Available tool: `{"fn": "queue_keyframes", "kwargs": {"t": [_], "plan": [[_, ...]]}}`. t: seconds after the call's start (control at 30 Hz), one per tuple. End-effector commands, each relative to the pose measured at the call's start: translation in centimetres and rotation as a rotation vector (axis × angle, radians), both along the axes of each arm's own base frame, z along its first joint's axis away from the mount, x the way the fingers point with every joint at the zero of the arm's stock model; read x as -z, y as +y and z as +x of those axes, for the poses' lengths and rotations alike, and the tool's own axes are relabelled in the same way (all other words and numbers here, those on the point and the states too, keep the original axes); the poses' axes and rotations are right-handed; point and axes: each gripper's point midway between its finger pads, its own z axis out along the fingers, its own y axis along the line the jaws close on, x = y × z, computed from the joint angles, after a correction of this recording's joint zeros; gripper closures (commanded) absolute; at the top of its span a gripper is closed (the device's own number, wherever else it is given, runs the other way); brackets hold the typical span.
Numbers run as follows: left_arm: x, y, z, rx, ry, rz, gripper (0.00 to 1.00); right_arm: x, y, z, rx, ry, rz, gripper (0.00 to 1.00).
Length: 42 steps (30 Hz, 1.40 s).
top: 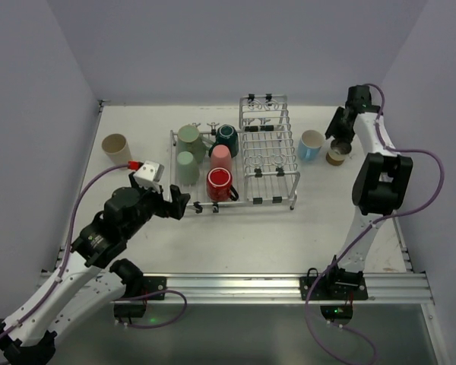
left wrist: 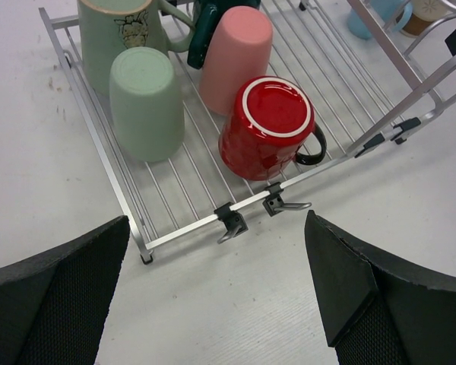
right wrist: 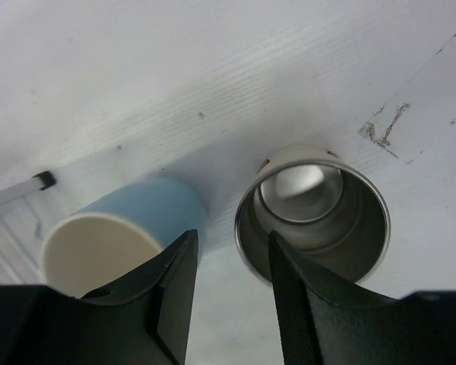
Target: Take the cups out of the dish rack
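Note:
The silver wire dish rack (top: 267, 156) stands mid-table. Its low left section holds a sage green mug (top: 190, 139), a sage green cup (top: 187, 168), a dark teal mug (top: 227, 138), a pink cup (top: 221, 157) and a red mug (top: 220, 184), all upside down. My left gripper (top: 179, 205) is open and empty, just before the rack's front left corner (left wrist: 190, 228), facing the red mug (left wrist: 270, 125). My right gripper (top: 340, 141) is open over a light blue cup (right wrist: 129, 228) and a tan metal-lined cup (right wrist: 319, 213), both upright on the table. One fingertip (right wrist: 296, 289) overlaps the tan cup's rim.
A beige cup (top: 116, 148) stands on the table at far left. The rack's raised pronged section (top: 264, 114) holds no cups. Grey walls close in the table on three sides. The rail with the arm bases (top: 289, 287) runs along the near edge.

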Motion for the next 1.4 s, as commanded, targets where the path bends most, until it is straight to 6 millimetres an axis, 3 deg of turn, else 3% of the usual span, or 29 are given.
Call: {"fn": "queue_keyframes", "kwargs": {"t": [0.0, 0.1, 0.13, 0.2, 0.23, 0.3, 0.33, 0.37, 0.4, 0.43, 0.47, 0.53, 0.57, 0.63, 0.8, 1.1, 1.37], "plan": [[-1.0, -0.4, 0.6, 0.016, -0.03, -0.001, 0.0, -12.4, 1.5, -0.1, -0.006, -0.321, 0.049, 0.54], [-1.4, -1.4, 0.7, 0.042, -0.013, -0.026, 0.0, -14.7, 2.1, -1.7, -0.006, -0.418, 0.066, 0.5], [-1.9, -1.7, 0.8, 0.047, -0.01, -0.042, 0.0, -15.7, 2.8, -3.6, -0.023, -0.459, 0.081, 0.5], [-2.3, -3.3, 1.0, 0.1, 0.012, -0.072, 0.0, -18.0, 3.7, -4.6, -0.044, -0.58, 0.108, 0.47], [-2.4, -4.0, 1.1, 0.12, 0.022, -0.081, 0.0, -18.5, 4.9, -6.9, -0.077, -0.616, 0.144, 0.43], [-1.9, -5.8, 1.3, 0.19, 0.058, -0.095, 0.0, -20.6, 6.3, -8.3, -0.118, -0.739, 0.195, 0.37], [-2.1, -6.5, 1.4, 0.21, 0.063, -0.097, 0.0, -18.6, 7.1, -9.7, -0.134, -0.717, 0.235, 0.31], [-1.2, -7.1, 1.9, 0.213, 0.094, -0.078, 0.0, -20.6, 8.4, -11.7, -0.171, -0.785, 0.284, 0.3], [-1.1, -7.6, 2.1, 0.218, 0.091, -0.069, 0.0, -21.1, 9.1, -12.5, -0.197, -0.828, 0.303, 0.28], [-1.1, -8.3, 2.1, 0.245, 0.082, -0.046, 0.0, -19.2, 9.7, -13.7, -0.207, -0.805, 0.334, 0.24], [0.1, -9.0, 2.5, 0.257, 0.107, -0.009, 0.0, -20.7, 10.5, -15.4, -0.233, -0.859, 0.362, 0.21], [0.5, -9.5, 3.1, 0.26, 0.114, 0.043, 0.0, -19.7, 11.4, -16.8, -0.261, -0.868, 0.398, 0.15], [1.7, -9.7, 3.7, 0.25, 0.14, 0.071, 0.0, -20.5, 11.9, -18.0, -0.286, -0.899, 0.412, 0.13], [2.3, -10.1, 4.6, 0.247, 0.139, 0.096, 0.0, -20.0, 12.3, -19.0, -0.303, -0.904, 0.423, 0.09], [1.5, -11.2, 6.2, 0.278, 0.058, 0.127, 0.0, -20.6, 12.7, -20.6, -0.346, -0.939, 0.402, 0.06], [4.5, -12.2, 7.2, 0.344, 0.059, 0.224, 0.0, -21.4, 13.9, -21.1, -0.414, -0.942, 0.446, 0.06], [3.8, -12.8, 8.5, 0.408, -0.01, 0.276, 0.0, -21.0, 14.3, -22.0, -0.452, -0.938, 0.445, 0.02]]}}
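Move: The red mug in the dish rack lies about 12 cm ahead of the left hand, 12 cm to its right and 15 cm below. The pink cup stands about 9 cm beyond that mug, the small green cup about 10 cm to the mug's left and 6 cm farther out. From the right hand the red mug is some 39 cm left and 16 cm back; the small steel-lined cup sits right under it, about 3 cm to its right, with the blue mug 6 cm to its left. Rightward, down and forward, about 11 cm across and 7 cm down, the left hand closes in on the red mug, fingers staying wide open, wrist turning some 20 degrees clockwise and rolling its left side up. The right hand rises off the steel-lined cup, then swings back and left, spreading its half-open fingers and tipping them up about 50 degrees to near level. ##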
